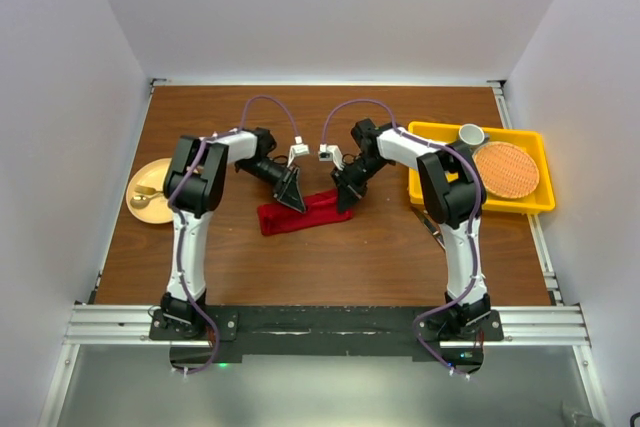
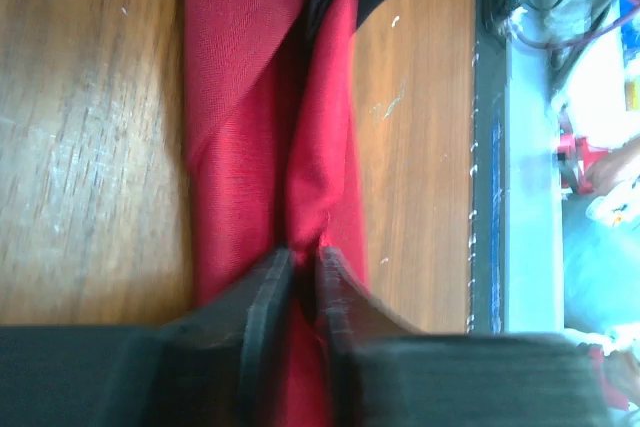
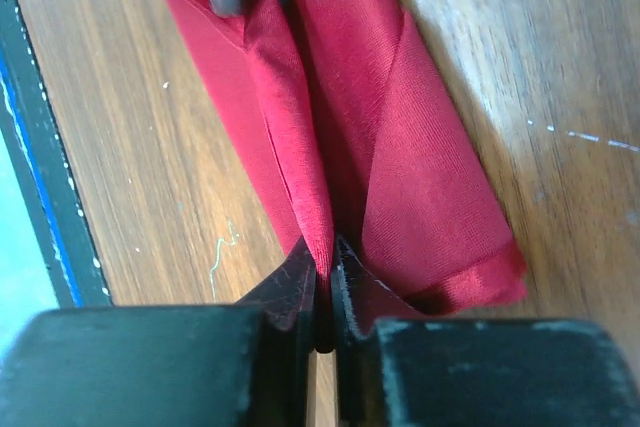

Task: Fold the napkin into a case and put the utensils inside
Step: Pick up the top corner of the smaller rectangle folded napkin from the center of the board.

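Note:
The deep-red napkin [image 1: 312, 214] lies folded into a narrow strip in the middle of the table. My left gripper [image 1: 293, 197] is near its middle. In the left wrist view its jaws [image 2: 305, 257] stand narrowly apart with a raised fold of the napkin [image 2: 240, 97] pinched between the tips. My right gripper [image 1: 346, 197] is at the strip's right end. Its jaws [image 3: 322, 252] are shut tight on a ridge of the napkin [image 3: 400, 147]. Slim silvery utensils [image 1: 433, 230] lie on the table near the tray's front left corner, partly behind the right arm.
A yellow tray [image 1: 440, 132] at the right holds a round orange woven mat [image 1: 506, 169] and a small cup [image 1: 472, 134]. A round wooden plate [image 1: 150, 192] sits at the left edge. White walls enclose the table on three sides.

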You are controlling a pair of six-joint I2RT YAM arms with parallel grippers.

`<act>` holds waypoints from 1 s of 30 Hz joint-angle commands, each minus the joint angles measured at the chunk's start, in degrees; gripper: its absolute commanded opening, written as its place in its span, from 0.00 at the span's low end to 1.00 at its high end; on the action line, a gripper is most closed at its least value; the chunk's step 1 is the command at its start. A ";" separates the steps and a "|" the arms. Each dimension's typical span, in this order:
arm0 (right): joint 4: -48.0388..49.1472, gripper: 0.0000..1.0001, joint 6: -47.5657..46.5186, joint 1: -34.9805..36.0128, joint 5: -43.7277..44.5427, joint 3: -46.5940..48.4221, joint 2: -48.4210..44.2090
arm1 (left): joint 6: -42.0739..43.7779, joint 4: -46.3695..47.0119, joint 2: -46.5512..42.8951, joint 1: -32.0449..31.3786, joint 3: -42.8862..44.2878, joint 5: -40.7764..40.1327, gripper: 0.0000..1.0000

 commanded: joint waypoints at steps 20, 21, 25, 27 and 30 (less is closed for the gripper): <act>0.27 0.00 4.33 -0.12 -3.59 -2.05 0.09 | -13.87 50.08 -36.67 -3.21 -30.20 -17.58 0.64; 0.44 0.00 4.42 -0.12 -3.86 -2.23 -0.18 | -16.76 52.45 -36.32 -3.91 -30.83 -17.67 0.64; 1.76 0.00 5.12 -0.12 -4.56 -3.02 -1.32 | -23.63 61.33 -31.85 -6.64 -30.48 -17.07 0.64; 1.67 0.00 5.21 -0.21 -5.35 -2.94 -1.50 | -26.78 63.36 -29.74 -7.34 -30.22 -17.32 0.64; 1.85 0.00 5.47 -0.12 -5.88 -2.94 -1.58 | -28.03 67.06 -27.27 -8.22 -30.66 -16.18 0.65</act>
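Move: The stretch of the napkin's raised top edge beside the right gripper is about 5 cm right of the left hand, level fore and aft and 1 cm below; the right gripper itself is some 8 cm to the right. The napkin's left end lies about 7 cm left of the left hand, 2 back and 2 below. From the right hand, that top-edge stretch is about 3 cm to the left, level fore and aft and 1 cm below. Forward, left and up, the left hand comes free of the napkin's top edge as its fingers spread wide, then it sweeps back and nearly 10 cm to the right and sinks a little, rolling about 40 degrees, until the open fingers hang over the raised edge. The right hand keeps its pinch and draws that end about 2 cm back, turning slightly. ##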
